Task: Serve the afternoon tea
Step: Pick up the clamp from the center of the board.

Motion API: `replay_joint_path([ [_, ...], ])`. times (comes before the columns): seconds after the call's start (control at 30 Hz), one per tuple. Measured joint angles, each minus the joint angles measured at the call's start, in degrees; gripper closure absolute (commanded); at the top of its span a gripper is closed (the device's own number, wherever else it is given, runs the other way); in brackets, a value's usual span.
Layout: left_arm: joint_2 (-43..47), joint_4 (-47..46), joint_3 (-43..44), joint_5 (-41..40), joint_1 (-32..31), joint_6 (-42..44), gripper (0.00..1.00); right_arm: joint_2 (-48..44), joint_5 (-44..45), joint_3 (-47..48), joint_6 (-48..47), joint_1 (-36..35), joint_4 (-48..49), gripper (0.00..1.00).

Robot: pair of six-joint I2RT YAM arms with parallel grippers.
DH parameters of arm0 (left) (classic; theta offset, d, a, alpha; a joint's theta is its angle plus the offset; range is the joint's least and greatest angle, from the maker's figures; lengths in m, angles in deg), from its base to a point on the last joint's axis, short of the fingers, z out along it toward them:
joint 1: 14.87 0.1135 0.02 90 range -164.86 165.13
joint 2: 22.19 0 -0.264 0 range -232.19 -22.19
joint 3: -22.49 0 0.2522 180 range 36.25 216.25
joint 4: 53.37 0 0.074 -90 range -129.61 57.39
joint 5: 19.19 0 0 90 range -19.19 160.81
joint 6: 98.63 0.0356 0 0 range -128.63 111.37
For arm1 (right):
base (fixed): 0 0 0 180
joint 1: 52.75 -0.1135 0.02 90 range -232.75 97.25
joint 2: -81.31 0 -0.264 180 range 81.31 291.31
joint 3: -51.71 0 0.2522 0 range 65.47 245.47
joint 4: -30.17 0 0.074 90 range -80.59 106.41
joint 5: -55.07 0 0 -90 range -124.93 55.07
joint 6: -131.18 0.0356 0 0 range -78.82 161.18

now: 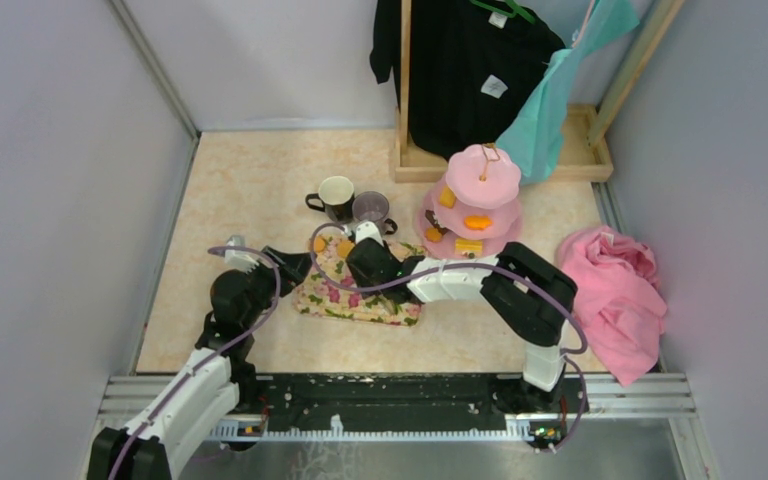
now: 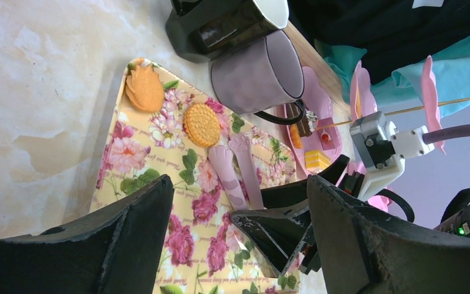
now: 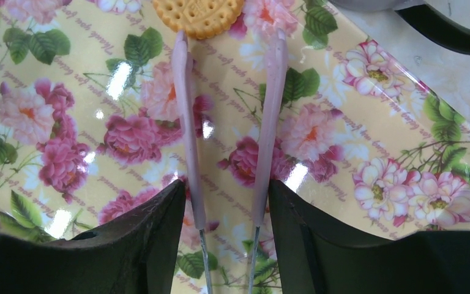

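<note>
The pink three-tier stand (image 1: 480, 195) stands at the back right with orange and yellow snacks on its tiers. The black mug (image 1: 332, 197) and the smoky mug (image 1: 371, 209) stand behind the flower-patterned tray (image 1: 355, 300). A leaf-shaped orange snack (image 2: 144, 89) and a round biscuit (image 2: 201, 124) lie on the tray's far end. My right gripper (image 3: 227, 190) is shut on pink tongs (image 3: 186, 122); their tips are open and just touch the biscuit (image 3: 199, 15). My left gripper (image 2: 240, 184) is open and empty at the tray's left edge. The coasters are out of view.
A wooden clothes rack with a black shirt (image 1: 480, 70) and a teal garment stands at the back. A pink cloth (image 1: 615, 290) lies crumpled at the right. Grey walls close in the left and right sides.
</note>
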Motion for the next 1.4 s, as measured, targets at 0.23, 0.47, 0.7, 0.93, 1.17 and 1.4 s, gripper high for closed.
replay_joint_path([
  [0.23, -1.1, -0.2, 0.0, 0.0, 0.0, -0.1, 0.15, 1.8, -1.3, 2.1, -1.9, 0.0, 0.3, 0.49],
  [0.47, -1.9, -0.8, 0.0, 0.1, 0.0, -0.4, 0.15, 4.4, -2.0, 5.7, -3.4, 0.0, 0.0, 0.49],
  [0.7, -2.9, -1.3, 0.0, 0.1, 0.0, -0.4, 0.15, 7.3, -1.9, 10.3, -3.7, 0.0, -2.1, 0.48],
  [0.93, -3.6, -2.4, 0.0, 0.2, 0.0, -0.5, 0.15, 9.7, -1.7, 14.2, -3.6, 0.1, -4.4, 0.48],
  [1.17, -4.7, -3.7, 0.0, 0.3, 0.0, -0.8, 0.15, 11.8, -1.4, 17.0, -3.5, 0.2, -4.6, 0.47],
  [1.4, -5.5, -4.4, 0.0, 0.6, 0.0, -1.1, 0.16, 12.7, -1.1, 17.8, -3.5, 0.6, -3.4, 0.39],
])
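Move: The round biscuit that the right hand is going for with its held clamp lies about 8 cm ahead, 6 cm to the left and some 3 cm below; from the left hand it is roughly 8 cm ahead, 7 cm to the right and 13 cm down. The pineapple cookie stands about 5 cm left of the biscuit and 2 cm farther out. From the right hand, the purple cup stands some 14 cm straight ahead, and the black mug 17 cm ahead and 7 cm left. The round biscuit is pushed along the flowered board by the two clamp tips, which start at its near edge and end on either side of its near half. The right hand, keeping hold of the clamp, slides level to the left and forward, about 7 cm in all, towards the pineapple cookie, with barely any wrist turn and its fingers still about half open. ##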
